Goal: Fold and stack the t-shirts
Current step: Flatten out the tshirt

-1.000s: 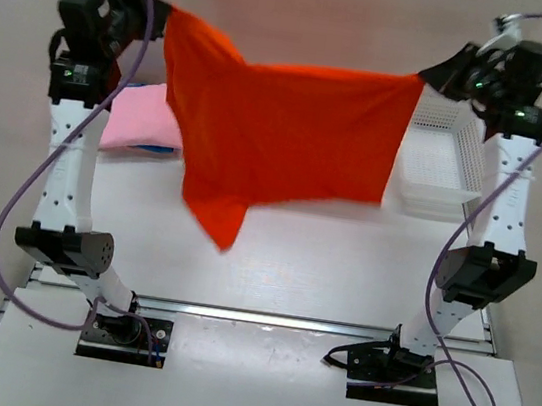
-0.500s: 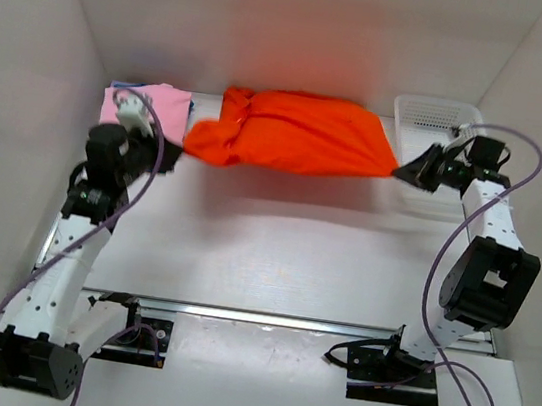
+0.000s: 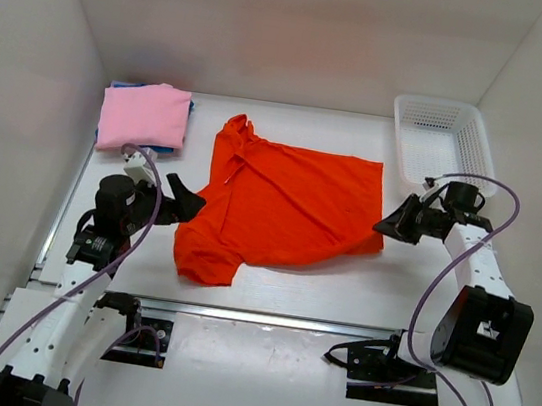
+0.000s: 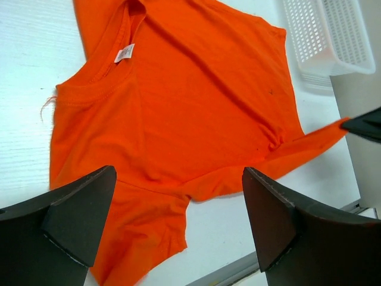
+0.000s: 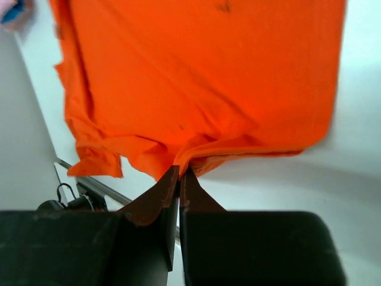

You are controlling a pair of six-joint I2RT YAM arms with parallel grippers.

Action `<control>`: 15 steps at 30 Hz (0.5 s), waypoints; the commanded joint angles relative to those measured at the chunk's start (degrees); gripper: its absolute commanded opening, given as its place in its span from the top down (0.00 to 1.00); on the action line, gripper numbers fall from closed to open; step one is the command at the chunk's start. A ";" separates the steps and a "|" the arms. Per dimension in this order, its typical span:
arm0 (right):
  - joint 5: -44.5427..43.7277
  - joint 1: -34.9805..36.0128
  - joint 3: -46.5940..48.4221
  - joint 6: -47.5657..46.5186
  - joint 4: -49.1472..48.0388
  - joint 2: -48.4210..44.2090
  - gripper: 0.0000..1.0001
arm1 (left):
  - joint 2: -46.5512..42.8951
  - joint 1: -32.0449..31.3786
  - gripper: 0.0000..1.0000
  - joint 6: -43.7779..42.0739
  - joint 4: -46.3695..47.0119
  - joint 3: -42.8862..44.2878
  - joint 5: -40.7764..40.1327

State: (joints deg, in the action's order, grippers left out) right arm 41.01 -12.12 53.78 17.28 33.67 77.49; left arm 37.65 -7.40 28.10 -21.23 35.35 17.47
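The large orange-red t-shirt (image 3: 291, 206) lies spread out flat on the white table, collar toward the far left and one sleeve at the near left. My left gripper (image 3: 186, 201) hovers open just behind that sleeve; in the left wrist view its fingers (image 4: 77, 220) stand wide apart over the shirt (image 4: 178, 107), holding nothing. My right gripper (image 3: 386, 226) is shut on the shirt's right hem corner (image 5: 196, 77), the cloth pinched at its tips (image 5: 180, 173). A folded light pink t-shirt (image 3: 144, 117) rests on a blue one (image 3: 162, 150) at the far left.
A white mesh basket (image 3: 441, 141) stands at the far right, just behind the right arm, also seen in the left wrist view (image 4: 324, 36). A metal rail (image 3: 265, 316) runs along the table's near edge. White walls close in on three sides.
The orange-red shirt, held stretched in the air between both grippers, came down and now lies flat. My left gripper let go and opened; the right keeps its hold.
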 commanded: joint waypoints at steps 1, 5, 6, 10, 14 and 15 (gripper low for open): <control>-4.79 0.17 -2.88 -1.02 4.11 -3.92 1.00 | 0.58 0.37 0.01 -0.31 3.31 -0.02 1.95; -10.16 1.39 -3.94 -2.86 8.51 -5.25 1.00 | 5.83 0.37 0.02 -4.88 5.58 0.42 1.85; -11.56 1.66 -4.03 -3.65 9.73 -4.81 1.00 | 6.90 0.02 0.01 -5.33 6.46 0.50 1.95; -12.89 1.14 -5.61 -4.45 9.66 -4.19 1.00 | 17.18 -4.98 0.02 -9.63 9.19 2.70 -2.17; -11.48 0.26 -6.49 -4.62 8.78 -5.33 1.00 | 27.03 -5.53 0.01 -13.33 8.14 6.04 -6.57; -11.48 0.25 -6.58 -4.45 8.78 -5.25 1.00 | 28.69 -5.26 0.01 -13.24 8.05 6.22 -7.88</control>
State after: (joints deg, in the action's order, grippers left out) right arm 30.30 -11.38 46.98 13.89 42.94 73.76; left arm 64.18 -13.13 18.31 -14.09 38.81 14.06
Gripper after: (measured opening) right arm 0.007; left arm 0.981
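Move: The left hand, open and empty, hangs about 16 cm above the near shoulder of the t-shirt, which lies some 5 cm ahead and 3 cm right; the near sleeve is about 10 cm back and 4 cm right, the collar 13 cm ahead and 7 cm right. The right hand holds the t-shirt's near hem corner roughly 10 cm above the bare table spot some 8 cm back, 1 cm right; the far hem corner lies 18 cm ahead, 3 cm left. Down some 8 cm, with about 4 cm forward and a little right, the wide-open left hand sinks towards the near shoulder of the t-shirt, tipping down and turning clockwise, picking up speed as it goes. The shut right hand keeps its pinch on the near hem corner and draws it back about 6 cm and down 5, its fingers tipping some 10 degrees lower. ##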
